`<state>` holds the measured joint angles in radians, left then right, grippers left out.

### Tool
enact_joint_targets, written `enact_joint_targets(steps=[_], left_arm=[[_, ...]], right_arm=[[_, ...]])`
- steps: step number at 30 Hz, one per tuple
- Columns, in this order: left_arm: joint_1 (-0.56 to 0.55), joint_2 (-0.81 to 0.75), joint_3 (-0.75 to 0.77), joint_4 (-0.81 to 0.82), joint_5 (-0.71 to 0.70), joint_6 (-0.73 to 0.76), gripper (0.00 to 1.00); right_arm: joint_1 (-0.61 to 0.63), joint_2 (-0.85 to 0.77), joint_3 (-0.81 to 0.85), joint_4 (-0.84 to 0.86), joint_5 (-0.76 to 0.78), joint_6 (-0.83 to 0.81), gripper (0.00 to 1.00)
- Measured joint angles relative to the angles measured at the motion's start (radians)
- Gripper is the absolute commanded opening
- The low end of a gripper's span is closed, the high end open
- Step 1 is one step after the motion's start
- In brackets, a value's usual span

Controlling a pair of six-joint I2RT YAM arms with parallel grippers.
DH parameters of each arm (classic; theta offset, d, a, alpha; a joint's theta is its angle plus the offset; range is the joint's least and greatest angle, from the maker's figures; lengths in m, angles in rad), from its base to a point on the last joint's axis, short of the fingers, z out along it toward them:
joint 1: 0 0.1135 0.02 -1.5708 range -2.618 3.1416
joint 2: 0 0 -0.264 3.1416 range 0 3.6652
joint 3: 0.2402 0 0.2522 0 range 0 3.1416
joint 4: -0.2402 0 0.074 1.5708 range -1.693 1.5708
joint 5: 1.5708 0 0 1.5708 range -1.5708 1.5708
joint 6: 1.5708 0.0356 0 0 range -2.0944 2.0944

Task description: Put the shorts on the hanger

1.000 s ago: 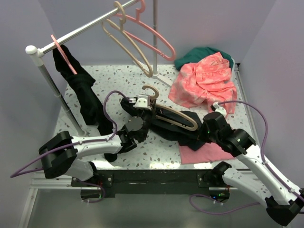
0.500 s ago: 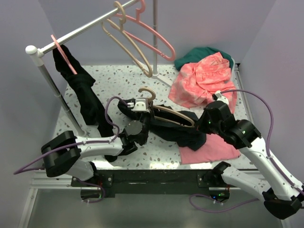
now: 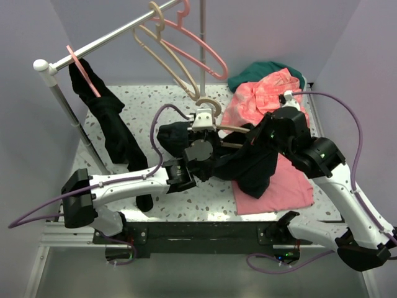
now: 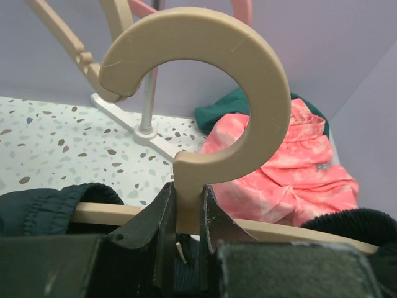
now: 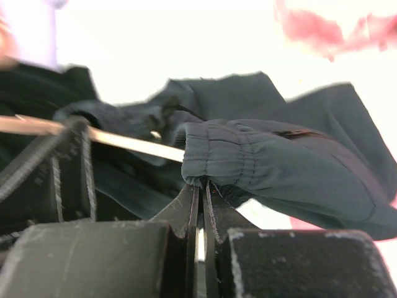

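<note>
The beige hanger is held upright above the table, and my left gripper is shut on its neck just under the hook. In the top view the left gripper sits below the hanger's hook. The dark shorts drape over the hanger's arms and hang down. My right gripper is shut on the gathered waistband of the shorts, right beside the hanger's bar. From above, the right gripper is at the hanger's right shoulder.
A clothes rail crosses the back left, carrying a beige hanger, a pink hanger and a long black garment. A pink cloth pile lies over teal cloth at back right. A folded pink cloth lies front right.
Both arms have risen and moved toward the back, carrying hanger and shorts together. The shorts have left the table and now hang, and more of the folded pink cloth shows.
</note>
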<state>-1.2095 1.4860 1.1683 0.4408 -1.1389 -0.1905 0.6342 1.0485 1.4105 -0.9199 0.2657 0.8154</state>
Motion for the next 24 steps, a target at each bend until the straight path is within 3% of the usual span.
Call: enact_joint_targets(steps=[6, 14, 17, 22, 24], left_arm=[[0.001, -0.002, 0.21, -0.317, 0.036, -0.141, 0.0], [0.006, 0.01, 0.522, -0.641, 0.116, -0.188, 0.0], [0.006, 0.012, 0.574, -0.695, 0.146, -0.201, 0.0], [0.011, 0.04, 0.581, -0.815, 0.218, -0.222, 0.0], [0.015, 0.056, 0.578, -0.856, 0.244, -0.222, 0.0]], right_arm=[[0.0, 0.046, 0.149, 0.026, 0.047, -0.003, 0.0], [0.0, 0.101, 0.363, 0.051, 0.051, 0.002, 0.0], [0.0, 0.055, 0.322, 0.108, 0.011, 0.014, 0.0], [0.0, -0.084, 0.037, 0.236, -0.094, 0.033, 0.01], [0.0, -0.103, -0.043, 0.256, -0.138, 0.023, 0.18]])
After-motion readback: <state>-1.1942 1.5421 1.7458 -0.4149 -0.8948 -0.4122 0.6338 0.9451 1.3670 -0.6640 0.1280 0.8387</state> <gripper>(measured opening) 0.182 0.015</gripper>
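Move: Out to the left hand's right and a little back, the dark shorts' middle lies about 6 cm right, 7 cm back and 12 cm below; this hand holds the hanger's neck. The coral heap is roughly 26 cm right of it, 22 cm ahead and 28 cm lower. For the right hand, pinching the waistband, the hanger's right end is about 3 cm left and 2 cm ahead. The pink cloth lies some 10 cm right, 5 cm back and 29 cm below it. Hoisting hanger and shorts together, both hands keep their grips and rise about 12–14 cm, then sink back roughly halfway. On the way down they draw some 5 cm closer, left hand going right, right hand left; the left wrist turns some 15 degrees clockwise and dips, while the right fingers tip up and roll. ##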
